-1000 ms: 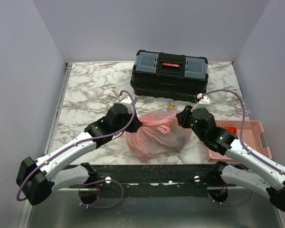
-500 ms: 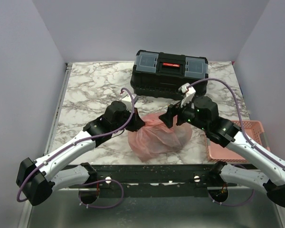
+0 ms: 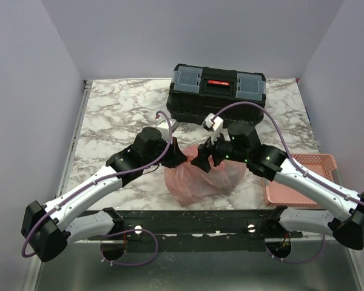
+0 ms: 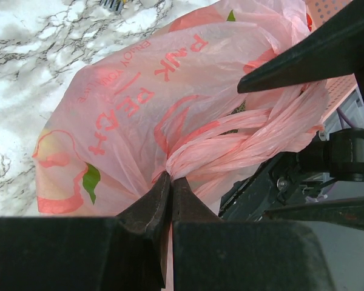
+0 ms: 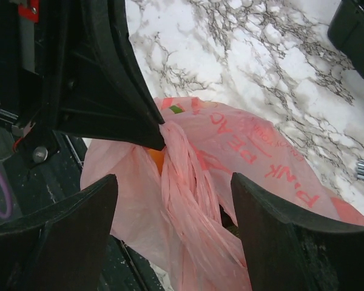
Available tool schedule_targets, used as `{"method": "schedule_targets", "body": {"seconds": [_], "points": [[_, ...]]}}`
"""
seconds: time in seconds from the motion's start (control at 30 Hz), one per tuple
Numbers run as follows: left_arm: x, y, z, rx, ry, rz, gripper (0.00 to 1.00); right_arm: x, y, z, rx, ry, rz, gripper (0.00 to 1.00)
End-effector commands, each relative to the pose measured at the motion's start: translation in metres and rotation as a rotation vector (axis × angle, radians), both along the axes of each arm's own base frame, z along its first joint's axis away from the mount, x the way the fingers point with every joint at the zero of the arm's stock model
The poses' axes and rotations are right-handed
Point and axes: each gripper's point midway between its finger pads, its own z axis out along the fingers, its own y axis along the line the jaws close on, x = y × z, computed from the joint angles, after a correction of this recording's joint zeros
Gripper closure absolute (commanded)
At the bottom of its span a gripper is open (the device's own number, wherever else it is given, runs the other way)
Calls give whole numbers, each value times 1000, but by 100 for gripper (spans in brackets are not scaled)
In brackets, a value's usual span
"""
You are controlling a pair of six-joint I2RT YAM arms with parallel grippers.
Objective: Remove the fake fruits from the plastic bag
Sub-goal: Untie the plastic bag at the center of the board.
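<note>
The pink plastic bag (image 3: 200, 177) lies bulging on the marble near the table's front edge, its handle loops twisted into a rope (image 4: 230, 142). My left gripper (image 4: 170, 177) is shut on the base of that twisted rope, at the bag's left top (image 3: 177, 154). My right gripper (image 5: 173, 182) is open just above the bag, its fingers (image 5: 264, 224) standing on either side of the twisted handles without touching them; in the top view it (image 3: 203, 160) sits close beside the left one. One orange fake fruit (image 5: 156, 159) shows through the plastic; the others are hidden inside.
A black toolbox (image 3: 217, 94) stands behind the bag. A rigid pink slotted basket (image 3: 318, 176) sits at the right, partly under my right arm. The table's front edge (image 3: 194, 212) runs just below the bag.
My right gripper has opened and swung left from the bag's right side to over its top, next to the left gripper. The left gripper has kept its hold.
</note>
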Motion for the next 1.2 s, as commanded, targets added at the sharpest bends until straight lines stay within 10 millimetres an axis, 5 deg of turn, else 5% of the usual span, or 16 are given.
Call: {"method": "schedule_targets", "body": {"seconds": [0.0, 0.5, 0.83, 0.93, 1.17], "points": [[1, -4, 20, -28, -37, -29, 100, 5, -11, -11, -50, -12, -76, 24], [13, 15, 31, -4, -77, 50, 100, 20, -23, -13, -66, -31, -188, 50], [20, 33, 33, -28, -83, 142, 100, 33, -43, -6, -19, -70, -350, 89], [20, 38, 36, -37, -96, 159, 100, 42, -60, -7, 14, -80, -486, 99], [19, 43, 29, -48, -92, 163, 100, 47, -99, 2, 232, -44, -786, 99]]}}
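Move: The twisted handle of the plastic bag already runs between the right hand's open fingers. The stretch to be pinched is about 2 cm ahead, 2 cm to the right and 2 cm below that hand, with the bag's body under it, some 12 cm down and 2 cm right. The small fork lies roughly 16 cm ahead, 8 cm right and 17 cm down. From the left hand, which already grips the bag, that stretch is some 7 cm right and 2 cm ahead, at about its height. Easing forward and right and slightly down, the right hand shuts its wide-open fingers on the pink handle, then draws on to the right and forward, some 8 cm in all, swinging about 30 degrees clockwise. Meanwhile the left hand keeps its pinch and pulls the opposite way, about 4 cm left and 2.5 cm up, with a little forward. ##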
